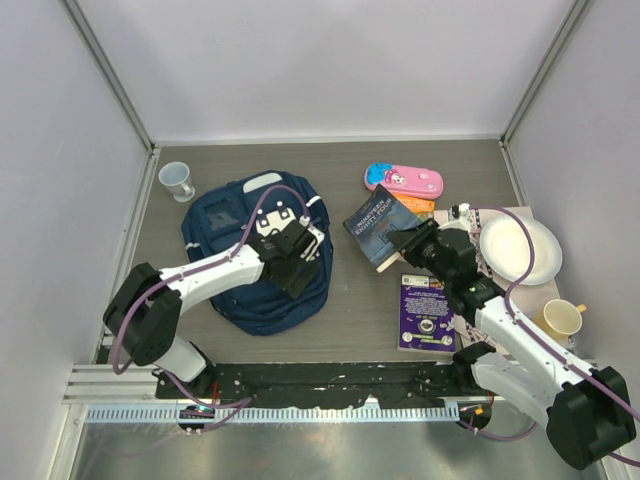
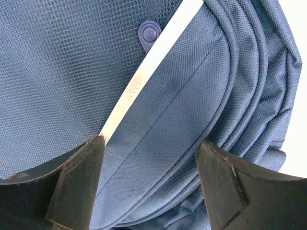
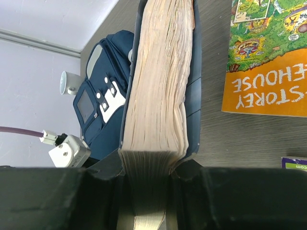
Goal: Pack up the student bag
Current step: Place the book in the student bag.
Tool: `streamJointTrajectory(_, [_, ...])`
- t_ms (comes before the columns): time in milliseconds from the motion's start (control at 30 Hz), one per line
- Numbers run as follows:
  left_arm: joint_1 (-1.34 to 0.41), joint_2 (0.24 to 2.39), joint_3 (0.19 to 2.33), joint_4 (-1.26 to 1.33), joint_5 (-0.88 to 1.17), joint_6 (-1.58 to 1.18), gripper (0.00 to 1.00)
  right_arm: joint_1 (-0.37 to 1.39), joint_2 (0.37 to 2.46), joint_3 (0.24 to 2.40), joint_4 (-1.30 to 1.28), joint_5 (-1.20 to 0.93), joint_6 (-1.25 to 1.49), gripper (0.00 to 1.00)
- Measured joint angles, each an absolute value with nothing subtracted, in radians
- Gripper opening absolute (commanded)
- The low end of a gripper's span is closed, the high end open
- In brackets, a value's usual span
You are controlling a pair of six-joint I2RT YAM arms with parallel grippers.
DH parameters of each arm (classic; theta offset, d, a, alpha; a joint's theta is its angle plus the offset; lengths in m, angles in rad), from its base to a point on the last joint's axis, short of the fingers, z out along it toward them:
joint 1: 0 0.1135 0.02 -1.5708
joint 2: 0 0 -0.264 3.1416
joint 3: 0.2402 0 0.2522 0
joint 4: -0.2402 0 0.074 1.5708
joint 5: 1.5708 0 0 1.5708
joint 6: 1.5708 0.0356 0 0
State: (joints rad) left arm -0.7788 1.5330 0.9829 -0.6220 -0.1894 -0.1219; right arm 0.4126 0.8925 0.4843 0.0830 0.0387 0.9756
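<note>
The student bag [image 1: 250, 270], navy with white stripe trim, lies flat left of centre. My left gripper [image 1: 300, 262] hovers over its right side, open. In the left wrist view its fingers [image 2: 76, 187] straddle the bag's curved seams [image 2: 192, 105] beside a white stripe [image 2: 144, 72]. My right gripper [image 1: 412, 243] is shut on a thick dark-blue book [image 1: 378, 226], held tilted, front cover up, off the table right of the bag. In the right wrist view the book's pale page block [image 3: 160, 86] is clamped in the gripper [image 3: 146, 167], with the bag [image 3: 103, 110] beyond it.
A pink pencil case [image 1: 403, 180] and an orange-covered book [image 1: 420, 206] lie behind the held book. A purple book [image 1: 428, 312] lies near the right arm. A white plate [image 1: 518, 250] and yellow cup [image 1: 562, 318] stand right; a white cup [image 1: 177, 180] back left.
</note>
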Motion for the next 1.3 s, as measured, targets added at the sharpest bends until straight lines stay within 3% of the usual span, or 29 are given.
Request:
streamJointTrajectory(133, [-0.783,1.53,0.983,-0.619,-0.203,-0.123,0.68,0.413,0.892,0.484,0.083,0.035,0.976,0.01])
streamJointTrajectory(233, [-0.786,1.53,0.983,-0.618,-0.205,-0.127,0.46,0.413,0.892,0.484,0.083,0.032,0.975,0.01])
streamJointTrajectory(267, [-0.788,1.53,0.983,-0.618,-0.205,-0.127,0.33,0.413,0.892,0.484,0.083,0.032,0.976,0.01])
streamJointTrajectory(467, [-0.796,1.531,0.997,-0.611,-0.191,-0.126,0.0,0.413,0.892,0.484,0.084,0.031,0.975,0.01])
streamJointTrajectory(733, [-0.796,1.515,1.057,-0.596,-0.175,-0.149,0.0,0.413,0.87,0.492,0.034,0.043,0.938,0.01])
streamJointTrajectory(1000, [-0.789,1.513,1.28,-0.642,-0.196,-0.169,0.0,0.413,0.817,0.543,-0.059,0.064,0.887,0.01])
streamJointTrajectory(1300, [-0.67,1.463,1.369,-0.659,-0.11,-0.179,0.0,0.41,0.698,0.545,-0.144,0.066,0.884,0.01])
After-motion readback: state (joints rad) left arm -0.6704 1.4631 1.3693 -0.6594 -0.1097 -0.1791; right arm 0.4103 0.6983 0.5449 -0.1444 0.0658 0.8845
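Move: The student bag's near-right mouth edge runs between my left hand's open fingers, only about 1 cm below and 1 cm right of the hand point. The held book's middle is some 10 cm ahead, 17 cm right and 11 cm above; the purple book lies 4 cm back, 25 cm right and 6 cm below. From my right hand, that bag edge is about 7 cm back, 20 cm left and 14 cm lower. I shut my left fingers on the bag's edge, easing a couple of cm right, and keep the pinch as I lift it about 15 cm, also going 8 cm forward and first right, then slightly back left; the fingertips swing outward some 25 degrees. My right hand keeps its grip on the book, then late on rises 3 cm while drawing a little back and right. ##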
